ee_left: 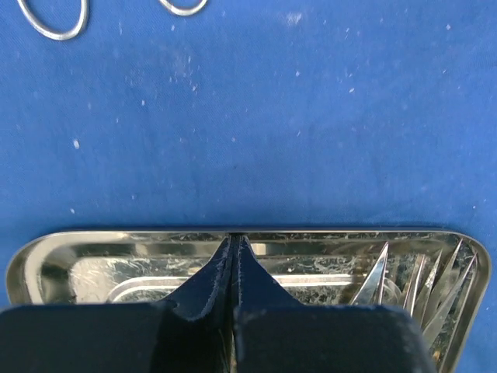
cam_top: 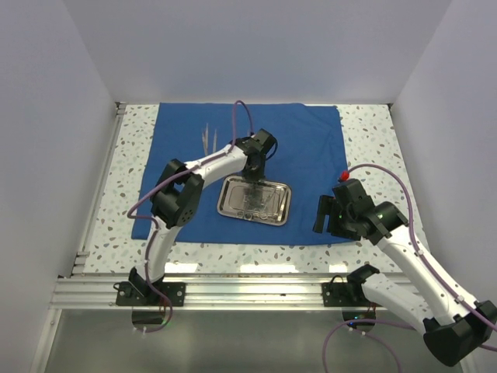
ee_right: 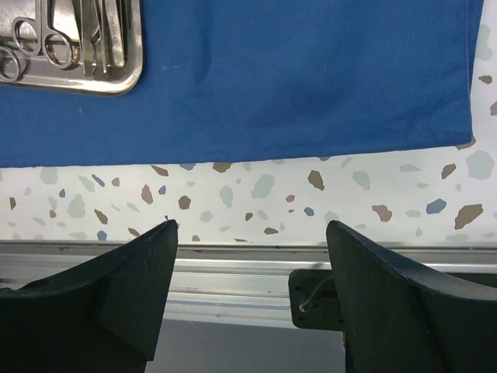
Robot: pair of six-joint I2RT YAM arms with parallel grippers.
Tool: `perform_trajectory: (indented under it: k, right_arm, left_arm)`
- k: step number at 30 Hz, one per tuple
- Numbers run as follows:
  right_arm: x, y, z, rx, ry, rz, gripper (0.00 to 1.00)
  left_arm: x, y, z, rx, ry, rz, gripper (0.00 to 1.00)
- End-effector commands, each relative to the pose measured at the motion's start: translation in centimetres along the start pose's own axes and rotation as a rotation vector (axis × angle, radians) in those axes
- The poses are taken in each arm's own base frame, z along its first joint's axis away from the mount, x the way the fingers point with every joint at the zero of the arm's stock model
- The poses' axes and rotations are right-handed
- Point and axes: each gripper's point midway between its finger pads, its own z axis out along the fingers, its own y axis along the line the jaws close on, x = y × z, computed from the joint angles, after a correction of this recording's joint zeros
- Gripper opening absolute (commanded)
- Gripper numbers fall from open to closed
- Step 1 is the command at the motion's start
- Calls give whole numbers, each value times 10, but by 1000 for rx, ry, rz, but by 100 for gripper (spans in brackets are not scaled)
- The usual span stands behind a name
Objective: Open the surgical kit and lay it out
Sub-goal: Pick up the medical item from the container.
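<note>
The royal-blue cloth [cam_top: 311,148] lies spread flat on the table. The steel tray [cam_top: 254,200] sits on its near middle and holds several silver instruments [cam_top: 256,203]. My left gripper [cam_top: 252,185] is shut, its tips low over the tray's far part; in the left wrist view [ee_left: 234,239] they reach the tray rim [ee_left: 116,235], and I see nothing between them. Pointed instrument tips [ee_left: 423,284] lie at the tray's right. Slim tweezers [cam_top: 208,138] lie on the cloth at the far left. My right gripper [cam_top: 326,217] is open and empty over the table's front edge [ee_right: 251,225].
Two silver ring loops [ee_left: 54,19] lie on the cloth at the top left of the left wrist view. The right wrist view shows the tray corner [ee_right: 128,78] with scissors [ee_right: 46,43], speckled tabletop [ee_right: 256,194] and the aluminium front rail [ee_right: 233,268]. White walls enclose the table.
</note>
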Motion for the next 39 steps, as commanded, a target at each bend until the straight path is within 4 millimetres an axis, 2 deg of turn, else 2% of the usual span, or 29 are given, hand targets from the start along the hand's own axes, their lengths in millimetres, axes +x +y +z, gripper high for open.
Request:
perform_trajectory:
  k: [1,2,4,5,8,13,16,26,33,39]
  right_arm:
    - [-4,2,-2,2,-5,8,81]
    - [-4,2,-2,1,-5,7,81]
    - [-3,2,-2,2,-4,5,81]
    - [-4,1,-2,4,-5,6,81]
    - [-4,2,-1,6,-3,7,81]
    - [-4,2,1,9,1,4,81]
    - [-4,2,2,9,4,0,81]
    - [-4,2,2,6,4,-2,81]
    - [-3,2,3,4,5,1,81]
    - [-3,2,2,4,4,1,81]
  left_arm:
    - [-1,7,7,-44,18,55,0]
    - [-5,6,3,-42,7,54,2]
    - [-9,7,-9,-44,-16,42,14]
    - [-11,6,-14,-41,-27,41,26]
    - [-14,8,-32,-43,-52,41,35]
    - [-10,14,-62,-54,-68,39,37]
    - [3,18,-68,-56,-44,35,37]
    - [71,19,-52,-31,81,49,33]
    - [96,13,-43,8,132,45,33]
    - [104,10,-44,21,147,49,33]
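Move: At the tray's far wall, the left hand's shut tips have the upright scissors inside the tray, their middle about 6 cm back, 2 cm left and 1 cm lower. The slanted scissors lie about 6 cm to the right of these and level with them; the tweezers bundle is some 8 cm back and 7 cm right of the hand. From the idle right hand, the upright scissors are roughly 17 cm ahead, 22 cm left and 12 cm below. Opening its shut fingers to about a third, the left hand rises some 3.5 cm off the tray's far wall and swings back about 10 cm and a little left over the tray. It then sinks to its starting height, tipping slightly, so that the open fingers straddle the upright scissors' shanks just above the finger rings, not yet closing. ##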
